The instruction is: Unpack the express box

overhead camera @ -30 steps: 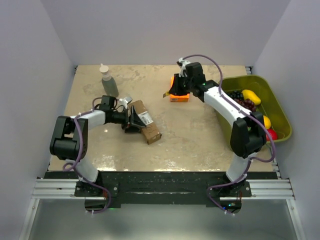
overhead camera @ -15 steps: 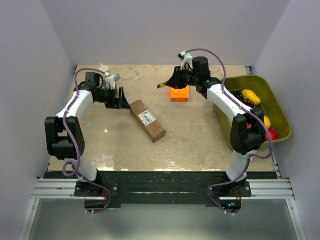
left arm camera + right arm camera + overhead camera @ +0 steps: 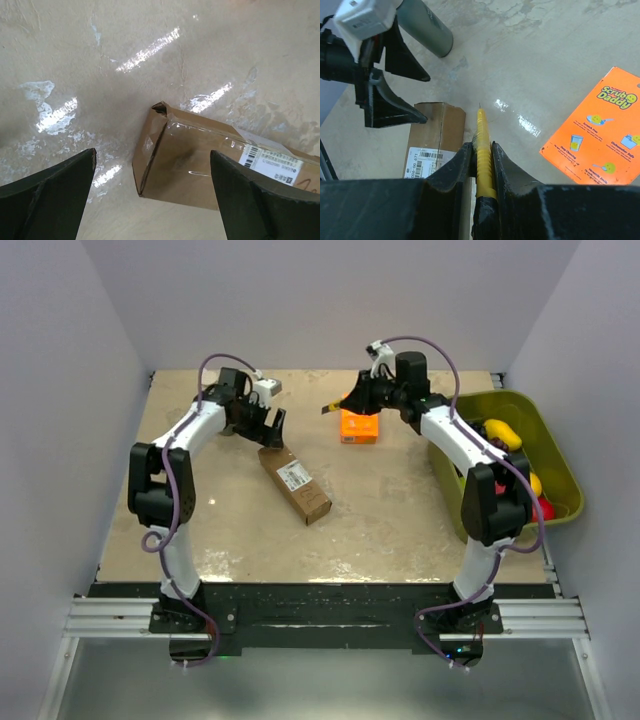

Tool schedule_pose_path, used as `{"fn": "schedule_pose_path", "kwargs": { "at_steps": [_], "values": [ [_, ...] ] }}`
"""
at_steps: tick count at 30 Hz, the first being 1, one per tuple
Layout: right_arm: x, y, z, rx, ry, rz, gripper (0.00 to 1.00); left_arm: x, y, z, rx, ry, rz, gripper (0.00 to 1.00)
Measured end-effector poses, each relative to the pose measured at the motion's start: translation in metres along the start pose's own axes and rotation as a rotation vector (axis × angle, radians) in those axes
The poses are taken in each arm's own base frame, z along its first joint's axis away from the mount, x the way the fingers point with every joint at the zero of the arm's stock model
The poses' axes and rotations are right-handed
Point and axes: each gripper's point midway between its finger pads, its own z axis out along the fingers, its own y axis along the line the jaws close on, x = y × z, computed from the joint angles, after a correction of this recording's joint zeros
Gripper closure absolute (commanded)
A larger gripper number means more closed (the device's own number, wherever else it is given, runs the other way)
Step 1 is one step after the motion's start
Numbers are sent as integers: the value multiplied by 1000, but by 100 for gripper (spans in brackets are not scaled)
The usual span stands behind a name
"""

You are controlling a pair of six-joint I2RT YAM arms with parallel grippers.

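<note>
The express box [image 3: 295,483] is a long brown carton with a white label, lying flat and taped shut left of the table's middle. My left gripper [image 3: 270,428] is open and hovers over its far end; in the left wrist view the box end [image 3: 200,165] lies between the spread fingers [image 3: 152,151]. My right gripper [image 3: 353,400] is raised at the back, shut on a yellow cutter [image 3: 481,135] with its thin blade pointing toward the box [image 3: 432,135]. The left gripper also shows in the right wrist view [image 3: 390,100].
A flat orange Scrub Daddy box [image 3: 359,426] lies under the right gripper. A grey bottle [image 3: 425,30] stands at the back left, behind the left arm. A green bin [image 3: 560,465] of fruit sits at the right edge.
My left arm swung from the box's left side up and round to its far end, still open. My right gripper stayed above the orange box with the cutter.
</note>
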Motion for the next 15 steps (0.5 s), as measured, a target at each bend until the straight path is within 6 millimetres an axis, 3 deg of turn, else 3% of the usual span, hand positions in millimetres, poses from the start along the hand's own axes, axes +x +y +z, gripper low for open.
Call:
{"fn": "schedule_pose_path", "kwargs": {
  "at_steps": [4, 7, 10, 15],
  "values": [
    [14, 3, -4, -3, 22, 8, 100, 15, 6, 16, 15, 48, 14, 6],
    [30, 2, -14, 23, 41, 24, 100, 14, 2, 22, 96, 47, 45, 15],
    [42, 5, -30, 49, 49, 29, 100, 12, -9, 29, 225, 41, 115, 25],
    [41, 14, -46, 49, 23, 6, 100, 13, -36, 43, 518, -2, 227, 28]
  ]
}}
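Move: The left hand is open above the far end of the box: the box's middle lies about 11 cm back, 6 cm to its right and 8 cm below. The orange sponge pack is some 20 cm to this hand's right and 4 cm farther out; the grey bottle stands about 12 cm to its left and 3 cm farther out. From the right hand, which holds the yellow knife, the box's middle is some 13 cm back, 14 cm left and 19 cm below. Down first, then rightward, the left hand travels some 5 cm right and 3 cm down onto the far end of the box, turning clockwise about 30 degrees. Its wide-open fingers close by a quarter and come around the end, seeming to meet it. The right hand, still gripping the knife, draws back about 6 cm and slightly right, dipping and partly recovering. ##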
